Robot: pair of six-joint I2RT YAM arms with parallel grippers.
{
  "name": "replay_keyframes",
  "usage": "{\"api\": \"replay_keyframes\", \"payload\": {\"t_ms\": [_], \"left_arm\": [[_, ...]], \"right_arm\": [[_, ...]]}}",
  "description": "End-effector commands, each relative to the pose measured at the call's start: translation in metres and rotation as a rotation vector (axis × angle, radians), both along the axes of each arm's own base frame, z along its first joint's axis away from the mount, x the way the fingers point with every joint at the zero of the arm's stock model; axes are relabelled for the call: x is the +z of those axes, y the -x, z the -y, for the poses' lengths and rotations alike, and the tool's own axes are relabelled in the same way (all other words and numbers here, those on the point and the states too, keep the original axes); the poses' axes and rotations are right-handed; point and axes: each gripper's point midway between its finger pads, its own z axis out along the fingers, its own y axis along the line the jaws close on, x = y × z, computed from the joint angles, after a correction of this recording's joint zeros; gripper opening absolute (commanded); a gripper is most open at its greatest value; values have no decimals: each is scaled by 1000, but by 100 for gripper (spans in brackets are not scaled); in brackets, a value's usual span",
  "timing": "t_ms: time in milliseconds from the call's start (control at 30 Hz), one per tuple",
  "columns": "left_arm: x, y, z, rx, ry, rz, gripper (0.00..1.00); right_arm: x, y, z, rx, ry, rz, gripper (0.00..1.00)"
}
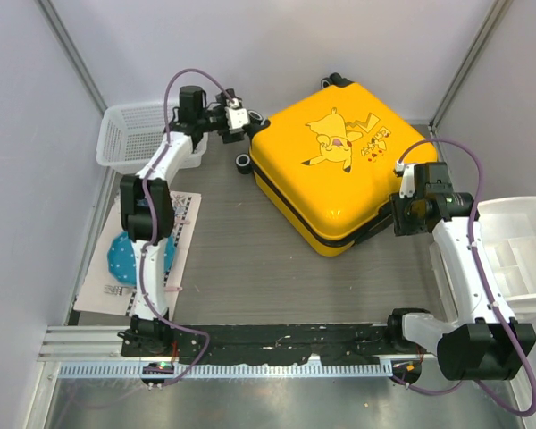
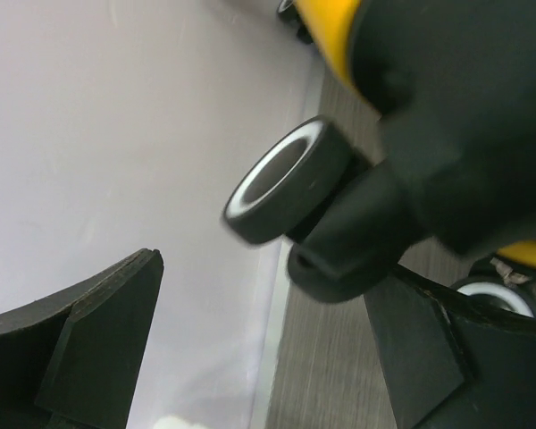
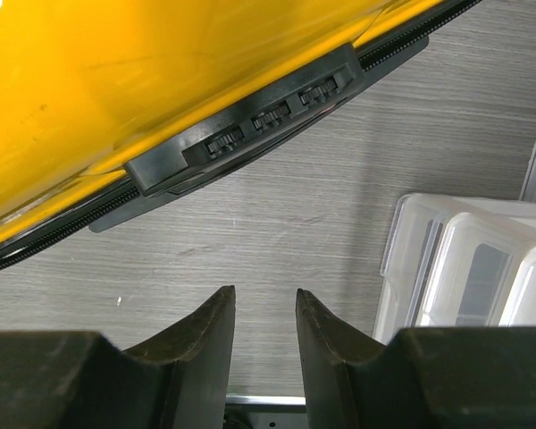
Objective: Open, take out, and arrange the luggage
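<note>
The luggage (image 1: pixel 330 165) is a bright yellow hard-shell suitcase with a Pikachu print, lying flat and closed on the grey table. My left gripper (image 1: pixel 248 125) sits at its back left corner, open wide. In the left wrist view a black wheel (image 2: pixel 286 179) with a white rim hangs just beyond the left gripper (image 2: pixel 268 277), not between the fingers. My right gripper (image 1: pixel 402 219) hovers beside the suitcase's right side. In the right wrist view the right gripper (image 3: pixel 263 295) is open by a narrow gap with nothing in it, short of the black combination lock (image 3: pixel 250 125) and zip band.
A white mesh basket (image 1: pixel 134 134) stands at the back left. White plastic drawer bins (image 1: pixel 518 250) sit at the right edge, close to my right gripper in the right wrist view (image 3: pixel 464 268). A blue item on a paper mat (image 1: pixel 125 255) lies at the left.
</note>
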Motion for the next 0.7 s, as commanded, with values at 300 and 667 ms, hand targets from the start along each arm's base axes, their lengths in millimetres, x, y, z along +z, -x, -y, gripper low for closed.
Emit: {"api": "replay_keyframes", "payload": {"t_ms": [300, 667], "left_arm": [[3, 21, 45, -171, -75, 205, 90], [12, 32, 45, -203, -100, 258, 23]], "right_arm": [[5, -6, 9, 9, 49, 49, 40], [-8, -26, 7, 1, 29, 33, 40]]}}
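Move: The luggage's upper corner wheel at its far-left corner is about 4 cm right of the left hand, 1 cm back and 4 cm below. The lower wheel is some 2 cm right, 5 cm back and 16 cm below. The luggage's middle lies roughly 25 cm right, 14 cm back; the white basket about 24 cm left, level. From the right hand, the upper wheel is about 34 cm left, 32 cm ahead, level in height. Left hand eases about 4 cm right and down onto the upper wheel, tilting slightly, and partly closes around it. ##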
